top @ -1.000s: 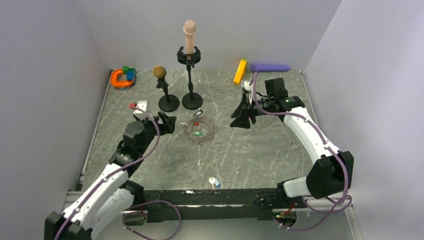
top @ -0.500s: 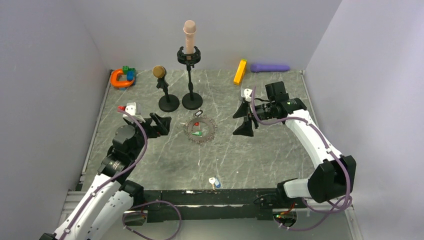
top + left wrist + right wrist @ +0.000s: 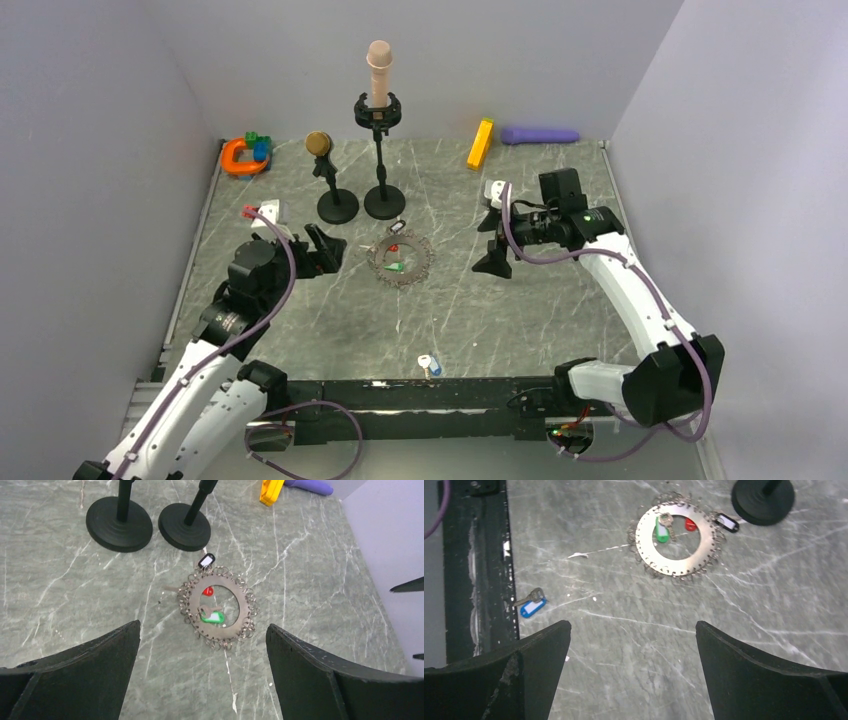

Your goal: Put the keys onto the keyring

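The keyring (image 3: 414, 268) lies flat in the middle of the table, a silver ring with a chain-like rim (image 3: 242, 596) (image 3: 705, 549). The green key (image 3: 215, 616) (image 3: 661, 532) lies in its hole. Beside it in the hole is the red key (image 3: 208, 591) (image 3: 690, 524). Whether either is hooked on, I cannot tell. My left gripper (image 3: 328, 250) (image 3: 203, 625) stands open left of the ring, holding nothing. Off to the ring's right, my right gripper (image 3: 491, 246) (image 3: 633, 623) is open and holds nothing.
A key with a blue tag (image 3: 429, 364) (image 3: 531, 606) lies at the near edge. A black tag with a white label (image 3: 206, 560) touches the ring's far rim. Two black stand bases (image 3: 338, 206) (image 3: 385, 202) sit behind the ring. An orange clamp (image 3: 241, 157), yellow block (image 3: 481, 143) and purple cylinder (image 3: 540, 134) line the back.
Both grippers have opened wide. Both arms have moved only a little. The ring and keys have not moved.
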Robot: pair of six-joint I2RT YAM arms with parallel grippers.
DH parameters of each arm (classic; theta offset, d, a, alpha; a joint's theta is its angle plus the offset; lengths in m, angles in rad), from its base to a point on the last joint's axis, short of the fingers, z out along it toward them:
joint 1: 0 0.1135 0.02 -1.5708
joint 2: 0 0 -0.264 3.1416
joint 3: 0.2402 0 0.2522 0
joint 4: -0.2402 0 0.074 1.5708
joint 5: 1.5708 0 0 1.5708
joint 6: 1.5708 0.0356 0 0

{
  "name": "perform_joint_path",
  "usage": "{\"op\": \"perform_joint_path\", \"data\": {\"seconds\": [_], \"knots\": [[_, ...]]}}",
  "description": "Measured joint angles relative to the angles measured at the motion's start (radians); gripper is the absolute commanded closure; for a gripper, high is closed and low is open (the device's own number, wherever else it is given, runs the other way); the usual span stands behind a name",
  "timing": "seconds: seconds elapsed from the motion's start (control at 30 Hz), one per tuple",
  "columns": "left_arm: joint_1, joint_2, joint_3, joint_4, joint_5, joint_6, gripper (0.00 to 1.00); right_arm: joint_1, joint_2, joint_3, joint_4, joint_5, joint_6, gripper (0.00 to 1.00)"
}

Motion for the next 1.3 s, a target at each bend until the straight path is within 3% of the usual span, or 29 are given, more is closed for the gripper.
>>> {"op": "perform_joint_path", "data": {"seconds": [0.57,1.13,1.3], "knots": [[0.0,-0.099,0.0,-0.12,0.011,-0.003,0.01,-0.11,-0.106,-0.002,0.127,0.446,0.335,0.0],[0.0,-0.246,0.067,-0.302,0.013,-0.114,0.01,-0.134,-0.158,0.028,0.053,0.623,0.585,0.0],[0.0,-0.233,0.139,-0.354,0.016,-0.132,0.0,-0.135,-0.159,0.052,0.042,0.59,0.594,0.0]]}}
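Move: The keyring lies flat on the table about 6 cm ahead of the left hand and 12 cm to its right, some 21 cm below. From the right hand, it is about 8 cm ahead and 15 cm to the left, some 20 cm below. The key with the blue tag lies about 24 cm nearer the robot than the keyring and 6 cm to its right. The tall stand's round base is some 17 cm beyond the keyring and 4 cm to its left. Both empty hands clear away from the keyring with fingers still wide open: the right swings about 10 cm to its right and 5 cm forward, the forward part all in the first half, rising some 3 cm and turning roughly 50 degrees clockwise so its fingers swing from pointing left to forward-left. Meanwhile the left draws back about 6 cm, edging slightly left, and lifts some 4 cm late on, touching nothing. ##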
